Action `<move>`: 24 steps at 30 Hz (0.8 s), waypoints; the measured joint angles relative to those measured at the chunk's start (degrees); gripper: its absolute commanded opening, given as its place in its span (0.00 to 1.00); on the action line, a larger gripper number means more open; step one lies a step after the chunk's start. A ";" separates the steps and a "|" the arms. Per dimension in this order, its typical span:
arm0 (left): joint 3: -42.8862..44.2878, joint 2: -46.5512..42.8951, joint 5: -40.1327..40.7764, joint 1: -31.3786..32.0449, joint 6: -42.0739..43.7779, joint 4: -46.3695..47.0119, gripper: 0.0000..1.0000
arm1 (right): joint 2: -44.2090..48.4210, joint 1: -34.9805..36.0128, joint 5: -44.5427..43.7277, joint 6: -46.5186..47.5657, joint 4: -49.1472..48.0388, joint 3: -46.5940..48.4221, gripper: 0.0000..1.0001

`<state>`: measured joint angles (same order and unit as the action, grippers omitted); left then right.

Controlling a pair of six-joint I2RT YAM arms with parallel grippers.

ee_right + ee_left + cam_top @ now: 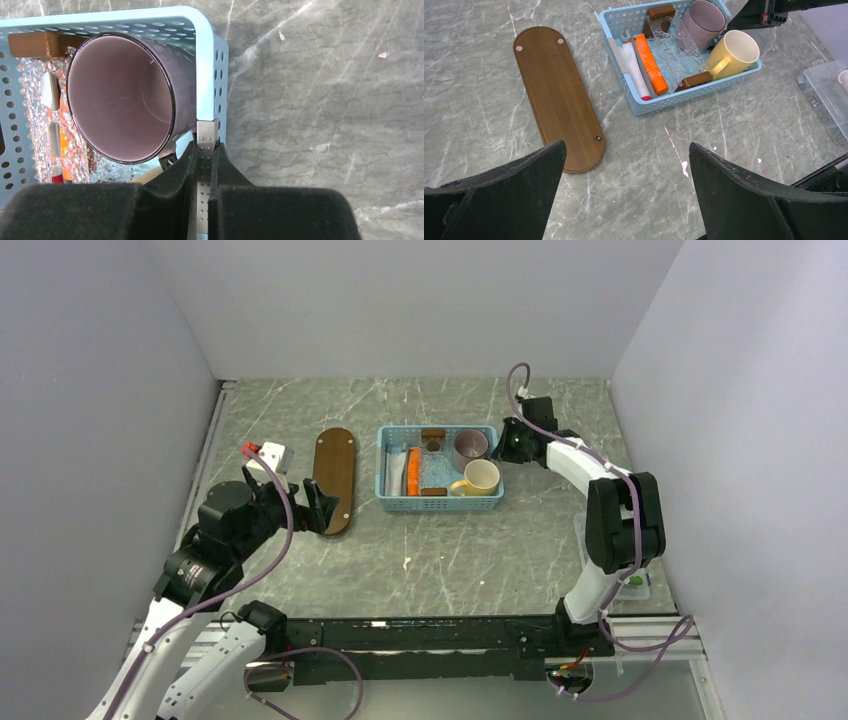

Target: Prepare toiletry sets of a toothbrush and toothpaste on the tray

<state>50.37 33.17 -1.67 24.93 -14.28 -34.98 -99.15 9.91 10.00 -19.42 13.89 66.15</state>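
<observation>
The dark-brown wooden tray (334, 476) (555, 92) lies bare, left of the light-blue mesh basket (438, 504) (684, 96). In the basket's left part a white toothpaste tube (635, 70) with a red cap lies beside a flat orange tube (651, 64) (412, 472). A slim grey stick (616, 52), possibly the toothbrush, lies between the two tubes. My left gripper (322, 510) (626, 147) hangs open and holds nothing, over bare table at the tray's near end. My right gripper (508, 445) (206, 145) is shut on the basket's right wall (207, 131).
Inside the basket stand a mauve mug (705, 20) (120, 95) and a yellow mug (736, 50) (481, 478), along with a clear plastic piece with brown ends (676, 47). A small clear plastic box (826, 97) sits near the right arm's base.
</observation>
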 measured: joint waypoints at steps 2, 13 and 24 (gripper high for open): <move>0.00 0.13 0.02 0.00 0.00 -0.02 0.99 | -0.46 0.39 -0.04 -0.04 0.28 0.70 0.12; 0.00 2.23 0.66 0.00 -0.04 -0.02 0.99 | 0.44 1.01 -1.31 -1.84 2.34 2.49 0.47; 1.20 11.30 7.65 -1.73 -5.16 -0.55 0.99 | 14.03 1.07 -5.51 -3.74 6.01 1.90 0.51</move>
<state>51.57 44.47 5.98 23.20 -19.44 -35.53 -85.12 10.98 4.49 -23.16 19.90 68.05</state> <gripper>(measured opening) 0.992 0.502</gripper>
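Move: The blue basket's right rim is still pinched between the right fingers; the basket's middle lies about 13 cm to that hand's left and 3 cm back. The purple mug is some 6 cm left and 2 cm farther out, the yellow mug 4 cm left and 6 cm back. From the left hand, the brown tray's middle lies about 14 cm ahead, 1 cm left and 26 cm below; the orange tube is 16 cm ahead and 16 cm right, the white tube 16 cm ahead and 12 cm right. The basket's rim is let go as the right fingers open to about half; that hand then rises clear of it by about 10 cm, speeding up, its fingertips tilting up slightly. Meanwhile the left hand, fingers still wide open and empty, starts down and forward towards the tray, some 5 cm in all, turning about 10 degrees counter-clockwise and tipping down as much. ##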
